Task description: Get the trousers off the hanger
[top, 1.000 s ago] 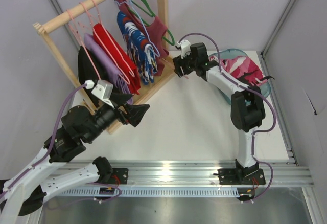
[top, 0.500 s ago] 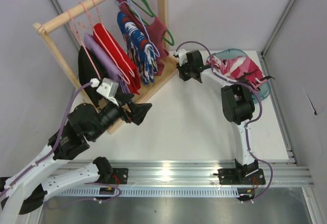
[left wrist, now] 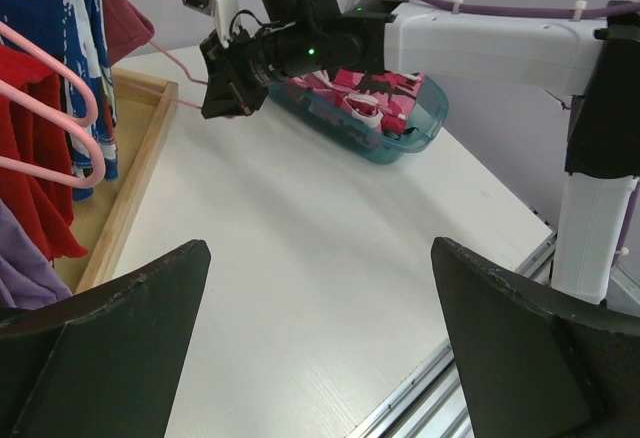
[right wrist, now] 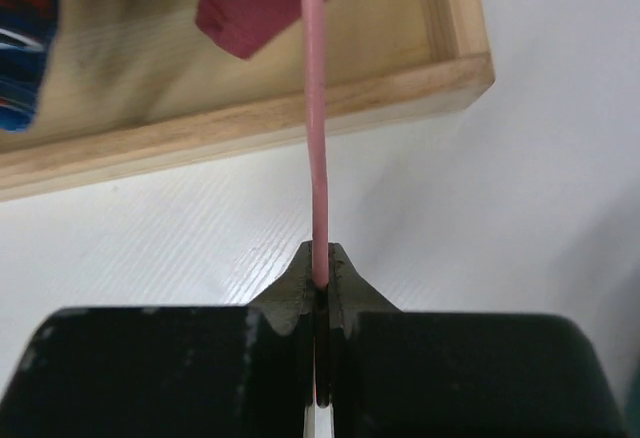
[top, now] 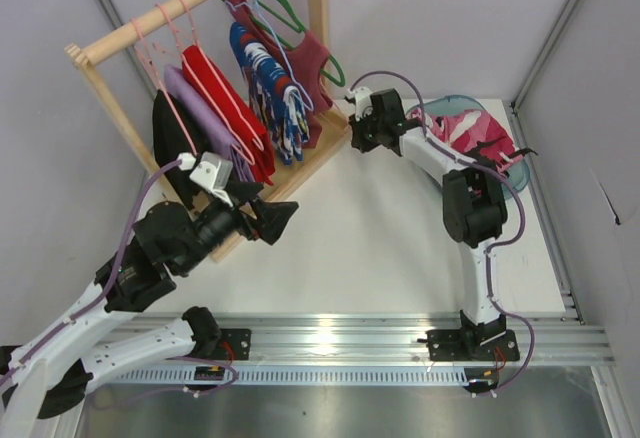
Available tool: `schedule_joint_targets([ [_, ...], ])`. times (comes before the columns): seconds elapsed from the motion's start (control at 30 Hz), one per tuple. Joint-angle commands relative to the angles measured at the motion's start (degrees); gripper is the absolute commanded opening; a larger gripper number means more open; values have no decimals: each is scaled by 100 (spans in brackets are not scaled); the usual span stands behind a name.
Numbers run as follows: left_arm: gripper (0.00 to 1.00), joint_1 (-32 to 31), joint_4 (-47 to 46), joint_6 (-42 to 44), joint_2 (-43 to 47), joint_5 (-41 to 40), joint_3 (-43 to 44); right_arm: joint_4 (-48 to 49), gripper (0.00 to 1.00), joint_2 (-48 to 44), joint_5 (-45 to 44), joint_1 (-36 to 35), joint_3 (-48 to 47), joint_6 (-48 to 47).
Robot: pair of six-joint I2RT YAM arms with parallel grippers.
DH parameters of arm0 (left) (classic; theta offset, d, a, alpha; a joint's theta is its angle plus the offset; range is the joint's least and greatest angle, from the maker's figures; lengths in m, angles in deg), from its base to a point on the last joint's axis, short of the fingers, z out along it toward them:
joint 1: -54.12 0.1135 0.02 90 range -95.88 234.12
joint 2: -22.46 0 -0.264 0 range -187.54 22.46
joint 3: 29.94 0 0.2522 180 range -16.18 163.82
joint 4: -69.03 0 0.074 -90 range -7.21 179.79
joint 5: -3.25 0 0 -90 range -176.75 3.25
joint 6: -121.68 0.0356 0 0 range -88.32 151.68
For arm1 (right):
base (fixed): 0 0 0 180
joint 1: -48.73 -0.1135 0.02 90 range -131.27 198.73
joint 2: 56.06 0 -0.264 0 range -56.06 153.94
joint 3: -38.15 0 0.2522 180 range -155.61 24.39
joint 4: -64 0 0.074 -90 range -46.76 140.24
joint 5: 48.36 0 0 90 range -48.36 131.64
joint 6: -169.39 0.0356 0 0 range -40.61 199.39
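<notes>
The pink, red, white and black trousers [top: 470, 130] lie in a teal basin [top: 518, 176] at the back right, also seen in the left wrist view [left wrist: 375, 93]. My right gripper [top: 358, 124] is by the end of the wooden rack and is shut on the thin pale-pink hanger [right wrist: 315, 158], whose rod runs straight out from between the closed fingers [right wrist: 320, 258]. The left wrist view shows that gripper [left wrist: 228, 106] with the pink rod [left wrist: 182, 101] at its tip. My left gripper [top: 282, 216] is open and empty above the table [left wrist: 320, 248].
A wooden rack [top: 110, 43] at the back left carries several hangers with a red garment [top: 225, 98], a blue-white-red one [top: 270, 78], lilac, black and dark-red ones. Its wooden base tray [left wrist: 135, 173] lies along the table's left side.
My right arm has shifted its elbow and wrist, with the gripper staying by the rack's end, shut on the hanger. My left gripper has moved slightly right.
</notes>
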Motion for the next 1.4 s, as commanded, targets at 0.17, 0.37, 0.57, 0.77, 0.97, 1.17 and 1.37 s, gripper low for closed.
schedule_joint_targets([
  [0.17, 100, 49, -199, -184, 312, 222, -30, 24, 0, -1444, -174, -128, -600, -406],
  [0.37, 99, 40, -278, -245, 470, 318, -118, -537, 0, -1296, 133, 30, -1530, -547],
  [0.57, 99, 40, -357, -219, 505, 301, -136, -1205, 0, -523, 300, 57, -3251, -819],
  [0.77, 100, 40, -313, -140, 541, 222, -118, -1259, 0, 250, 459, 101, -4474, -802],
  [0.97, 99, 40, -103, 0, 602, 152, 30, -1190, 0, 787, 345, -118, -4809, -811],
  [1.17, 100, 49, -6, 167, 629, 46, 110, -610, 0, 1271, 204, -338, -5328, -557],
  [1.37, 99, 40, 21, 282, 594, 81, 110, -170, 0, 1227, 72, -303, -5399, 182],
])
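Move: On the clothes rail, the bare stretch between the green hanger and the wooden post lies about 12 cm ahead of the right hand, 8 cm to its left and some 38 cm up. The maroon top's middle is roughly 9 cm ahead, 11 cm left and 13 cm up; the post's middle is about 12 cm ahead, 4 cm left and 15 cm up. From the left hand that stretch of rail is some 47 cm ahead, 6 cm right and 12 cm up. Swinging the already pinched pink hanger up off the low table side, the right hand climbs about 28 cm past the maroon top, its fingers tipping up some 30 degrees. It then reaches forward and left towards the rail beside the post, dipping about 6 cm before a slight rise, fingers kept shut. The open left hand drifts a little back, left and up. ##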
